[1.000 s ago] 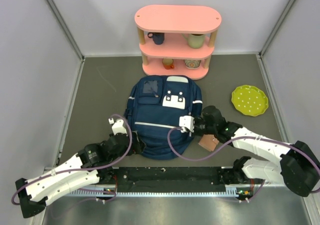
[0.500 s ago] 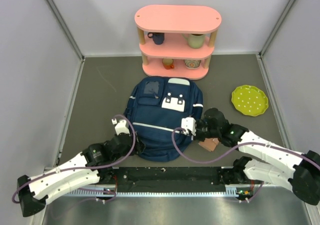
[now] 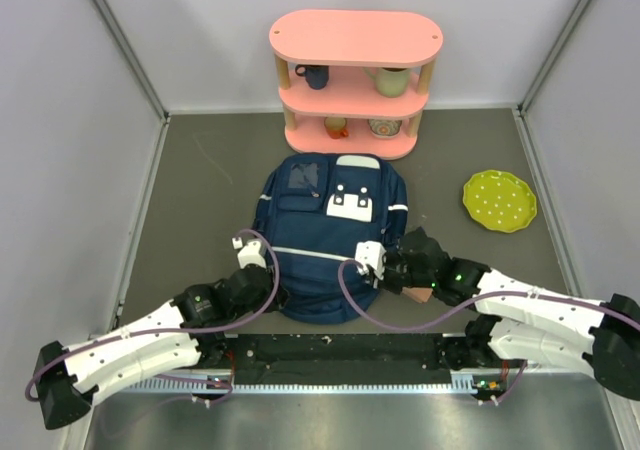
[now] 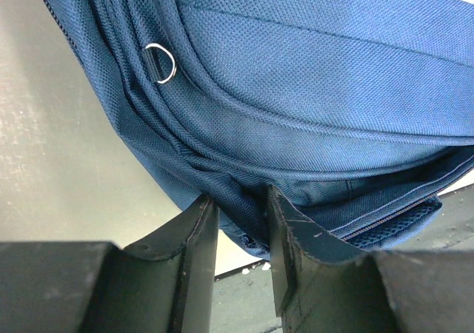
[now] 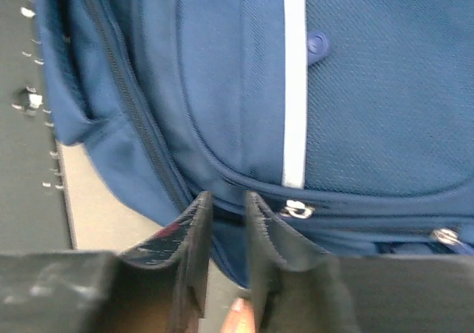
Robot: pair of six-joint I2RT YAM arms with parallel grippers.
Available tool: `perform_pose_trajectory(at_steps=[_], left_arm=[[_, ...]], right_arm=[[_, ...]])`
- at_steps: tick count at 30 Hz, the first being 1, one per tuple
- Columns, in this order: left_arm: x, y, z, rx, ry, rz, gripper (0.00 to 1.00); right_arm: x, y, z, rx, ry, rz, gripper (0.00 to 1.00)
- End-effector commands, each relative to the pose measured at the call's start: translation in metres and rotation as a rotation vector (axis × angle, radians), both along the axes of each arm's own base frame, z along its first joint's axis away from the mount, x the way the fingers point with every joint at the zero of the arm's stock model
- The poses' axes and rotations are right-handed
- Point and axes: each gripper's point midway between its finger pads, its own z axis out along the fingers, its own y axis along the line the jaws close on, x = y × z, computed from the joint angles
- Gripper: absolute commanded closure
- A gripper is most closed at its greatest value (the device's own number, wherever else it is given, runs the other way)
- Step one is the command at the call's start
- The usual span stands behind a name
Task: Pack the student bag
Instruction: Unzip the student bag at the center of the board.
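The student bag [image 3: 330,232], navy blue with thin white stripes and a white patch, lies flat in the middle of the table, its lower edge toward me. My left gripper [image 3: 274,290] is at the bag's near left corner. In the left wrist view a fold of the bag's edge [image 4: 244,163] sits pinched between its narrowed jaws [image 4: 237,196]. My right gripper [image 3: 386,268] is at the bag's near right edge. Its jaws [image 5: 226,196] stand almost together with the zippered seam [image 5: 222,177] between them.
A pink three-tier shelf [image 3: 355,80] with cups stands behind the bag. At the right lies a green dotted plate [image 3: 499,200]. A small brown flat piece [image 3: 420,292] lies under the right wrist. A black strip [image 3: 340,350] runs along the near edge.
The left gripper moved right onto the bag's near left corner and narrowed on it. The right gripper shifted nearer along the bag's edge. The bag's lower edge shifted slightly.
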Motion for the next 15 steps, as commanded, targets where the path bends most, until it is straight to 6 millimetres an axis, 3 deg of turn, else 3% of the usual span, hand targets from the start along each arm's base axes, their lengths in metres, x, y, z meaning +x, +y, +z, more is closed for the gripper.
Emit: perform_pose_trajectory(at_steps=[1, 3, 5, 8, 15], left_arm=[[0.011, -0.007, 0.02, -0.069, -0.065, 0.026, 0.65], [0.013, -0.002, 0.022, -0.068, -0.083, 0.049, 0.63], [0.013, 0.002, 0.022, -0.065, -0.09, 0.061, 0.62], [0.014, 0.004, 0.025, -0.075, -0.101, 0.074, 0.61], [0.012, 0.002, 0.023, -0.076, -0.09, 0.063, 0.6]], right_arm=[[0.04, -0.007, 0.033, 0.092, -0.148, -0.232, 0.61], [0.049, -0.009, 0.042, 0.135, -0.185, -0.277, 0.55], [0.052, -0.013, 0.036, 0.112, -0.199, -0.292, 0.54], [0.054, -0.013, 0.02, 0.066, -0.186, -0.284, 0.56], [0.072, -0.011, 0.014, 0.054, -0.169, -0.367, 0.58]])
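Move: The zipper pull at the end of the student bag's white stripe lies about 4 cm ahead of the right hand, level sideways and some 2 cm lower. A second pull sits roughly 5 cm farther ahead of that one and 3 cm to its right; the wallet is about 11 cm to the hand's right and 2 cm back. From the left hand, on the bag's near left corner, the first pull is some 22 cm right and 7 cm ahead. With no grip on the zipper pull yet, the right fingers open from nearly shut to almost half and come round it. The right hand goes about 5 cm forward along the bag's edge, drifting slightly right, rising a little midway and sinking again while turning some 15 degrees clockwise. The left fingers keep the corner fold between them and rise about 1 cm. ##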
